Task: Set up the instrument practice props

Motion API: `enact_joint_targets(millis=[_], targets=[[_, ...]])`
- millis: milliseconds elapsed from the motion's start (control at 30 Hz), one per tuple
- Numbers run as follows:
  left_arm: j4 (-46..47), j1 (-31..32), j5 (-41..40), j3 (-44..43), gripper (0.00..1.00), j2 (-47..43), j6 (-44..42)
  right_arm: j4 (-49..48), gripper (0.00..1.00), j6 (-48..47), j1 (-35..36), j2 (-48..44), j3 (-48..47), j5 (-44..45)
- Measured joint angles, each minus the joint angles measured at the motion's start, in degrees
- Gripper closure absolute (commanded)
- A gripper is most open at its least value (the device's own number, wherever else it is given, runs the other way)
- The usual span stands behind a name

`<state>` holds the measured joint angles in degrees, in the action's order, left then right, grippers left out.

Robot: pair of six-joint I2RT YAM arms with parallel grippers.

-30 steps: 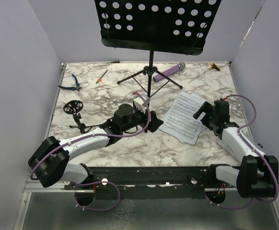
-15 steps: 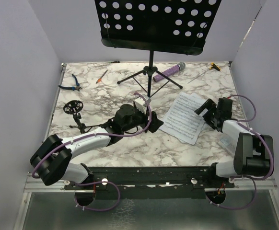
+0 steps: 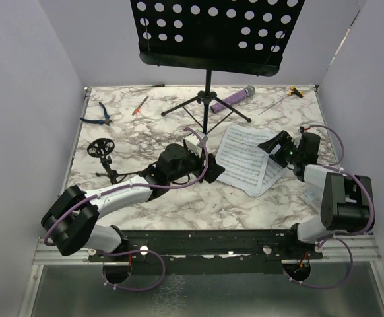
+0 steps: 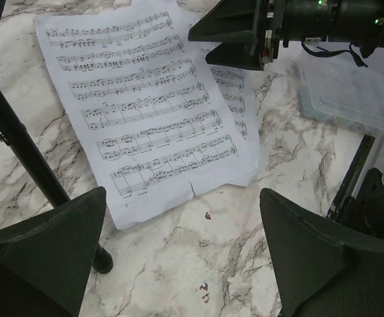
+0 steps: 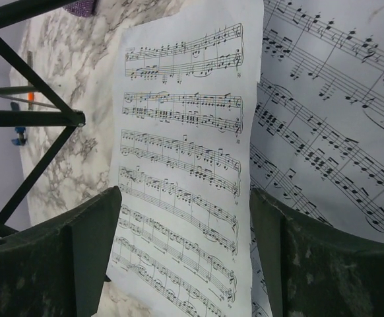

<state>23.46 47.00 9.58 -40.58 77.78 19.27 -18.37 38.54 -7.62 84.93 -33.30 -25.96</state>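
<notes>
The tall black music stand (image 3: pixel 208 33) rises at the back, and one tripod leg (image 4: pixel 20 145) crosses the left wrist view. Two white sheet-music pages (image 3: pixel 245 158) lie fanned on the marble, the top page (image 5: pixel 185 165) shifted left over the lower one (image 5: pixel 330 132). My right gripper (image 3: pixel 278 145) is low over their right part, open, its fingers (image 5: pixel 80 251) straddling the top page. My left gripper (image 3: pixel 205 158) is open at the pages' left edge, above bare marble (image 4: pixel 182 224). The purple microphone (image 3: pixel 235 98) lies behind the stand. The small mic stand (image 3: pixel 101 146) is at the left.
Blue-handled pliers (image 3: pixel 98 113) and an orange screwdriver (image 3: pixel 140 104) lie at the back left. A yellow-and-black tool (image 3: pixel 295 92) is at the back right. A clear plastic box (image 4: pixel 344 96) sits near the right arm. Grey walls close in three sides.
My right gripper has swung left across the pages and its jaws have narrowed a little. The top page has slid left toward the stand. The left arm has not moved.
</notes>
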Motion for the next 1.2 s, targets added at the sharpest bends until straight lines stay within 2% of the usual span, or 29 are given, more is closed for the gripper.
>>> enact_joint_targets(millis=[200,567,733,1000,1200], targets=[[-0.04,0.00,-0.22,0.28,0.01,-0.66,-0.02,-4.72,0.23,0.63,0.00,4.83,0.26,-3.54],[-0.22,0.00,-1.07,0.76,0.01,-1.51,-0.09,-7.26,0.23,0.00,0.00,9.09,-0.09,-3.30],[-0.44,0.00,-1.27,0.76,0.01,-1.79,-0.24,-15.93,0.26,2.03,0.00,13.92,-0.31,-7.89],[-0.48,0.00,-1.53,0.79,0.01,-2.25,-0.33,-33.68,0.36,11.21,0.02,21.57,0.44,-19.26],[-0.85,0.00,-1.75,0.79,0.01,-2.25,-0.44,-38.47,0.37,13.33,1.03,21.86,0.20,-22.97]])
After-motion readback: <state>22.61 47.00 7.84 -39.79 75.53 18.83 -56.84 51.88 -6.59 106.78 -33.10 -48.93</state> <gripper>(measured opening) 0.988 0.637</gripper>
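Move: The upper music sheet's right edge lies at the right fingertips; the sheet's middle is about 9 cm left of the right hand, 4 cm back and some 4 cm below. The sheet beneath is centred roughly 3 cm left and 5 cm back. The music stand's near foot is about 8 cm left and 9 cm ahead, the purple microphone some 14 cm left and 17 cm ahead. From the left hand, the upper sheet's middle lies about 11 cm right, 3 cm ahead and well below. Leftward overall by about 6 cm, the right hand first sinks some 3 cm to the paper, then sweeps left and slightly forward towards the music stand while rising again. Its right-hand finger pushes the upper sheet's edge along as the wrist turns counter-clockwise roughly 15 degrees, its left side lifting and the fingers tipping up; the finger gap narrows but stays open. ##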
